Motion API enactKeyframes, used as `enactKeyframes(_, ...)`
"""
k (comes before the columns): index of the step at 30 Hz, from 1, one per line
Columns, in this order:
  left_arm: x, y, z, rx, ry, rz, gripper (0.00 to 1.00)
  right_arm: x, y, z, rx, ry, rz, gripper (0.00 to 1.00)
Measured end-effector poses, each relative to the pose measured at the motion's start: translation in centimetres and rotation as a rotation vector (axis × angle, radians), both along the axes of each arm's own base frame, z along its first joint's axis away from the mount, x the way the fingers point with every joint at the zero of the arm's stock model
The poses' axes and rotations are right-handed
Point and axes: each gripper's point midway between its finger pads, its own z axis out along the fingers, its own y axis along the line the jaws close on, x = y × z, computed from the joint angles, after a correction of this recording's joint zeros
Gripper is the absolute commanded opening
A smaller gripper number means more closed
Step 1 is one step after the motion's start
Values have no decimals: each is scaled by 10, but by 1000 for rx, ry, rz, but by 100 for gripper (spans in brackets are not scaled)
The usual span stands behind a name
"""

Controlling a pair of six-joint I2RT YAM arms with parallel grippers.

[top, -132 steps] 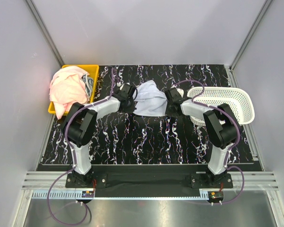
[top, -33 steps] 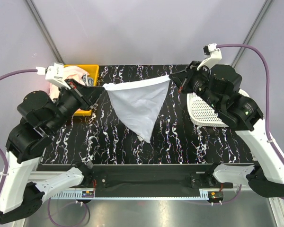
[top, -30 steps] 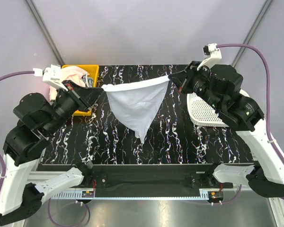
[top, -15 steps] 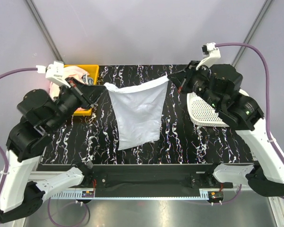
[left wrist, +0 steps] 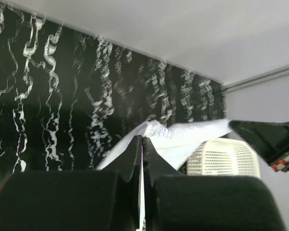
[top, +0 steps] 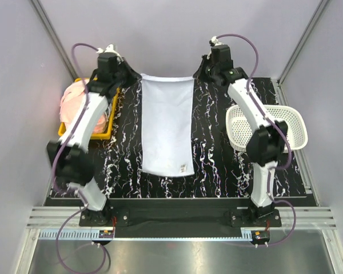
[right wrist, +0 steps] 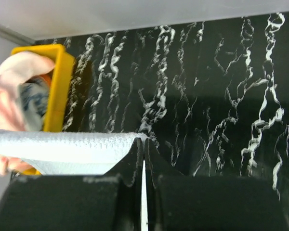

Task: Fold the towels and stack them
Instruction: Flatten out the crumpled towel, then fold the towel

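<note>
A pale blue-white towel (top: 167,125) is held stretched out over the black marbled table (top: 223,171), from the far edge toward the near side, with a small tag at its near right corner. My left gripper (top: 136,78) is shut on its far left corner and my right gripper (top: 198,74) is shut on its far right corner. In the left wrist view the shut left gripper (left wrist: 142,139) pinches the towel's edge (left wrist: 183,137). In the right wrist view the right gripper (right wrist: 143,142) pinches the towel's edge (right wrist: 62,151). More towels (top: 80,103), pink ones, are heaped in the yellow bin.
The yellow bin (top: 113,94) stands at the far left of the table, beside the left arm. A white mesh basket (top: 268,123) stands at the right, behind the right arm's forearm. Grey walls close in the back and both sides.
Both arms have reached out from high above the table toward its far edge. The towel, which hung between them, has swung out and now stretches lengthwise over the table.
</note>
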Motion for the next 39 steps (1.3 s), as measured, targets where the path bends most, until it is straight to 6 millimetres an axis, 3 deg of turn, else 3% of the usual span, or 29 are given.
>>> enactKeyframes(3,56,-1,-49,-4,84,-4,0,48,-2,-38,-1,35,-10,0)
enactKeyframes(6,91,-1,-90,-11,136,-16,0,77,-6,-63,2,53,-17,0)
enactKeyframes(9,101,1,-116,-15,181,-24,0,83,-6,-78,1,75,-12,0)
enactKeyframes(14,103,-2,-122,-27,174,-36,0,79,-5,-87,1,93,-4,0)
enactKeyframes(18,85,-1,-150,-30,222,-38,0,60,-9,-119,-8,171,-5,0)
enactKeyframes(24,30,-7,-214,-23,390,-48,0,6,-14,-175,-2,341,3,0)
enactKeyframes(28,-8,-16,-241,-15,473,-61,0,-25,-19,-200,-13,419,1,0)
enactKeyframes(32,-32,-21,-253,-9,510,-66,1,-46,-23,-211,-21,455,1,0)
enactKeyframes(39,-50,-18,-256,-16,530,-50,0,-64,-22,-220,-22,473,7,0)
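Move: Each closed gripper holds a corner of the towel's far edge high over the table. The landing spot for the left corner is about 5 cm back, 2 cm right and 28 cm below the left hand; the right corner's is roughly 6 cm back, 2 cm right and 24 cm below the right hand. The yellow bin's middle is some 16 cm left of the left hand and 2 cm farther out; the white basket's is about 25 cm right of the right hand and 9 cm back. Both grippers keep their pinch on the towel's far corners and swing it down onto the table: first forward and down together, about 10 cm out on the left and 8 cm on the right. They then reverse and draw the held edge back some 15 cm while still sinking, ending roughly 25 cm lower on the left, 22 cm on the right, as the fingers tip down almost 30 degrees. ##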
